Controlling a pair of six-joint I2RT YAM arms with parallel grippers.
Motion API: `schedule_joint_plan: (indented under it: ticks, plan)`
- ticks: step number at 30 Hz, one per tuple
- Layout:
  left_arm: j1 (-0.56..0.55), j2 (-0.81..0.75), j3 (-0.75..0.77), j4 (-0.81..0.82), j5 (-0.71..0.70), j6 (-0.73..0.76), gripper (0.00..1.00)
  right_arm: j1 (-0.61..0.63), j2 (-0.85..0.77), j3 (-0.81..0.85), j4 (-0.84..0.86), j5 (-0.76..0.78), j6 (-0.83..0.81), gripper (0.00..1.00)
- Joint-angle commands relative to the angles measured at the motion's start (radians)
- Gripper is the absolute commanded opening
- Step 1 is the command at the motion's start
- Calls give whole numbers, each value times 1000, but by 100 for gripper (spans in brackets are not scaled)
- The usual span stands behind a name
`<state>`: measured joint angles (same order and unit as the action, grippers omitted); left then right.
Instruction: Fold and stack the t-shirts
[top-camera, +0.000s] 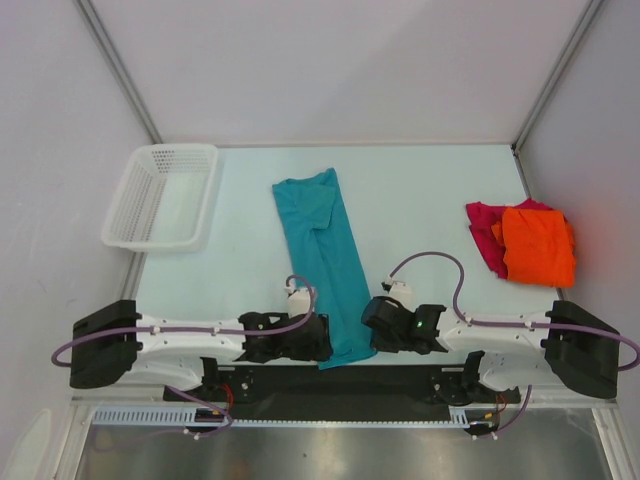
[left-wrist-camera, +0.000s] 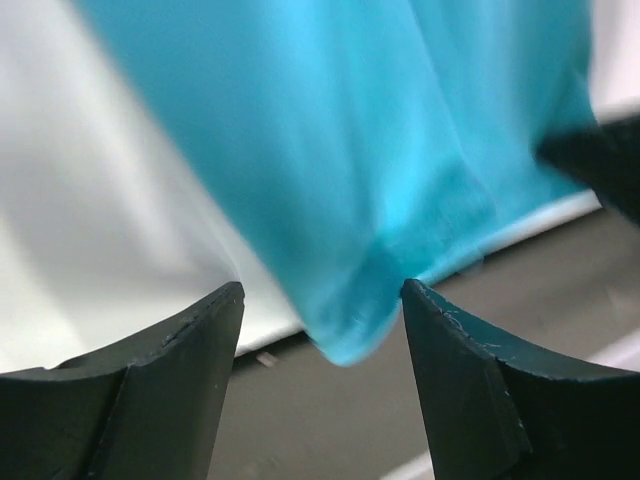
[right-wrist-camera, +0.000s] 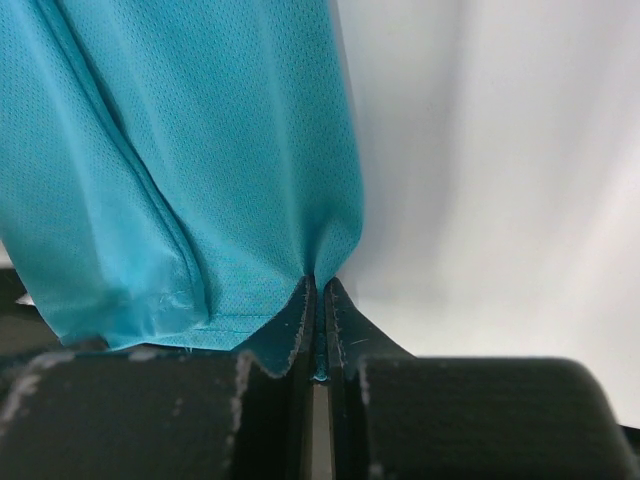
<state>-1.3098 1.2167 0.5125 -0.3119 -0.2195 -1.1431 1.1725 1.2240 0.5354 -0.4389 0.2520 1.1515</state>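
The teal t-shirt (top-camera: 325, 255) lies as a long narrow strip down the middle of the table, its near end hanging over the front edge. My right gripper (right-wrist-camera: 318, 283) is shut on the shirt's near right hem corner (right-wrist-camera: 250, 200), cloth pinched between the fingertips. My left gripper (left-wrist-camera: 320, 292) stands open, and the teal shirt's near left corner (left-wrist-camera: 350, 330) hangs between the fingers (left-wrist-camera: 455, 340) without being pinched. In the top view both grippers flank the strip's near end, left (top-camera: 322, 340) and right (top-camera: 370, 320). An orange t-shirt (top-camera: 538, 245) lies on a magenta one (top-camera: 484, 228) at the right.
A white mesh basket (top-camera: 160, 195) stands at the back left of the table. The table's front edge (left-wrist-camera: 270, 345) and the dark rail below it run just under the left gripper. Grey walls close in the back and both sides.
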Motion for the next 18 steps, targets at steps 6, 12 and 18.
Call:
schedule_joint_plan:
  ticks: [6,12,18]
  plan:
    - [15,-72,-61,-201,-282,-41,73,6,14,26,-27,29,1,6]
    - [49,-193,-150,-106,-201,-67,72,4,20,32,-32,27,-1,6]
    - [96,-302,-272,74,-89,-78,72,6,28,40,-38,26,-3,6]
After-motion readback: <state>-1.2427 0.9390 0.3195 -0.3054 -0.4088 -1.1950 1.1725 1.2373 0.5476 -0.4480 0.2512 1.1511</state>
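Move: The t-shirt's near-left hem corner lies just under the left fingers, about 2 cm back, 1 cm to the left and 2 cm below. The near-right hem corner, pinched by the right hand, is some 9 cm to the left hand's right and 2 cm ahead; the shirt's middle is roughly 20 cm ahead and 2 cm to the left. From the right hand, the near-left corner lies about 10 cm left and 4 cm back. Leftward and forward, staying level, the left hand slides quickly off the near-left hem corner to just outside the shirt's left edge, about 5 cm left and nearly 4 cm out, its fingers still open. The wrist turns some 10 degrees counter-clockwise, the fingertips swinging a little forward. The right hand stays put, keeping its pinch on the near-right corner. ##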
